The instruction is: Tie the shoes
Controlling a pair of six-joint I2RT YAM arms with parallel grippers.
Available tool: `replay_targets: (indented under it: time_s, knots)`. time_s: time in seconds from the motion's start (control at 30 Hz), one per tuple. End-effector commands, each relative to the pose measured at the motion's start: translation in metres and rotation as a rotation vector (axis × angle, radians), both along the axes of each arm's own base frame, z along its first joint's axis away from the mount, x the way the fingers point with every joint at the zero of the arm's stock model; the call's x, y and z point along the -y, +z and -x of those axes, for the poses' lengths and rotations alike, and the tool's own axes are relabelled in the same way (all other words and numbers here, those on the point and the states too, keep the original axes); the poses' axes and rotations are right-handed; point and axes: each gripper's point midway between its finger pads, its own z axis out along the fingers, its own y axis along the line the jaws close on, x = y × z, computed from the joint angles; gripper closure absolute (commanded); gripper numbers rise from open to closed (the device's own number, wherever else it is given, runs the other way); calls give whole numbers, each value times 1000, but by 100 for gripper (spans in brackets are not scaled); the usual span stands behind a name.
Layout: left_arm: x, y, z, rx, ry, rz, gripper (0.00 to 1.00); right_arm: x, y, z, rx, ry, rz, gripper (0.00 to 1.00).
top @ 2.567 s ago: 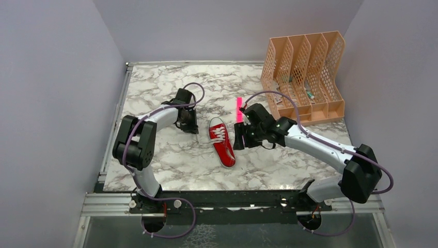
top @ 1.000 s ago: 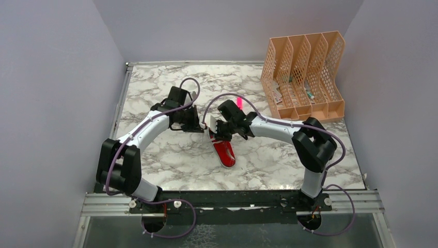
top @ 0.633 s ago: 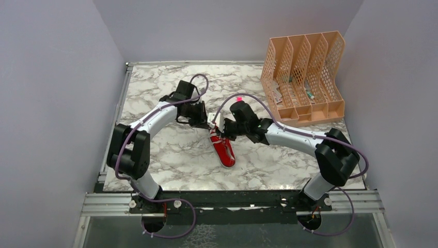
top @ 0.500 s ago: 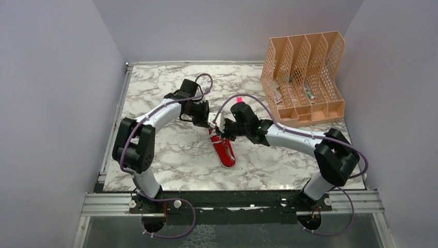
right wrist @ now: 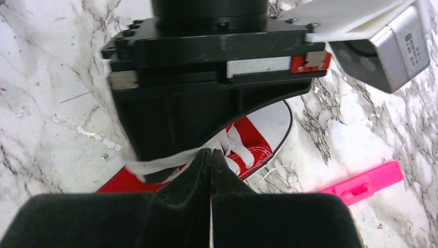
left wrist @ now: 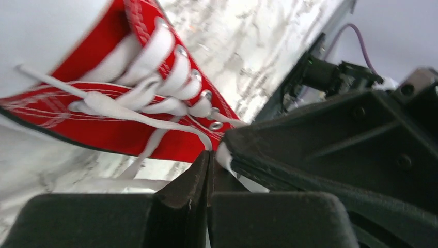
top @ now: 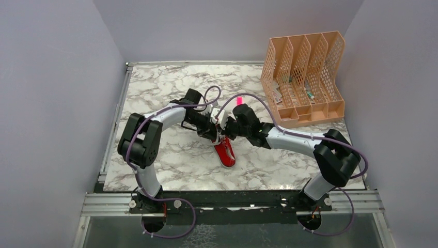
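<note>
The red shoe [top: 226, 153] lies on the marble table, toe to the back, its white laces loose. My left gripper [top: 213, 133] and right gripper [top: 225, 132] meet tip to tip over its laced part. In the left wrist view, the shoe [left wrist: 113, 132] fills the upper left, and one lace [left wrist: 155, 123] runs down into my left gripper [left wrist: 208, 155], which is shut on it. The right wrist view shows my right gripper [right wrist: 212, 151] shut on another lace strand [right wrist: 160, 163] above the shoe [right wrist: 253, 140], right under the left gripper's black body [right wrist: 206, 77].
An orange mesh file rack [top: 304, 77] stands at the back right. A pink marker [top: 239, 101] lies just behind the shoe, close by the right wrist; it also shows in the right wrist view, the marker [right wrist: 361, 183]. Grey walls close in the table's sides.
Both arms have drawn together over the shoe. The left gripper slid right onto the laces, and the right gripper closed on a lace strand.
</note>
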Motion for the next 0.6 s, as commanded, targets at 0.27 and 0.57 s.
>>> replay_targets:
  time_s: [0.27,0.57]
  knots:
    - [21,21,13,-69,-128,236,98,21,3,-1,-220,-259,56,56]
    - [20,6,16,-113,-126,222,98,90,14,31,-388,-444,226,36]
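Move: The lace stretched between the hands loops round the left fingertips, about 3 cm back, 3 cm left and 2 cm below the right hand, whose shut fingers pinch its other part. The shoe's middle lies some 3 cm back of the right hand, level sideways and 8 cm below. From the left hand the shoe's middle is about 3 cm right and 5 cm below; the pink clip is 12 cm ahead, 11 right and 8 below. The lace is let go on the right side: the right fingers open to about two thirds and that hand draws away to the right, about 5 cm, gathering speed and rising slightly while turning some 20 degrees clockwise. The left fingers stay shut, with the lace still looped about their tips, and ease about 2 cm back and a little right over the shoe, the wrist tilting slightly. ##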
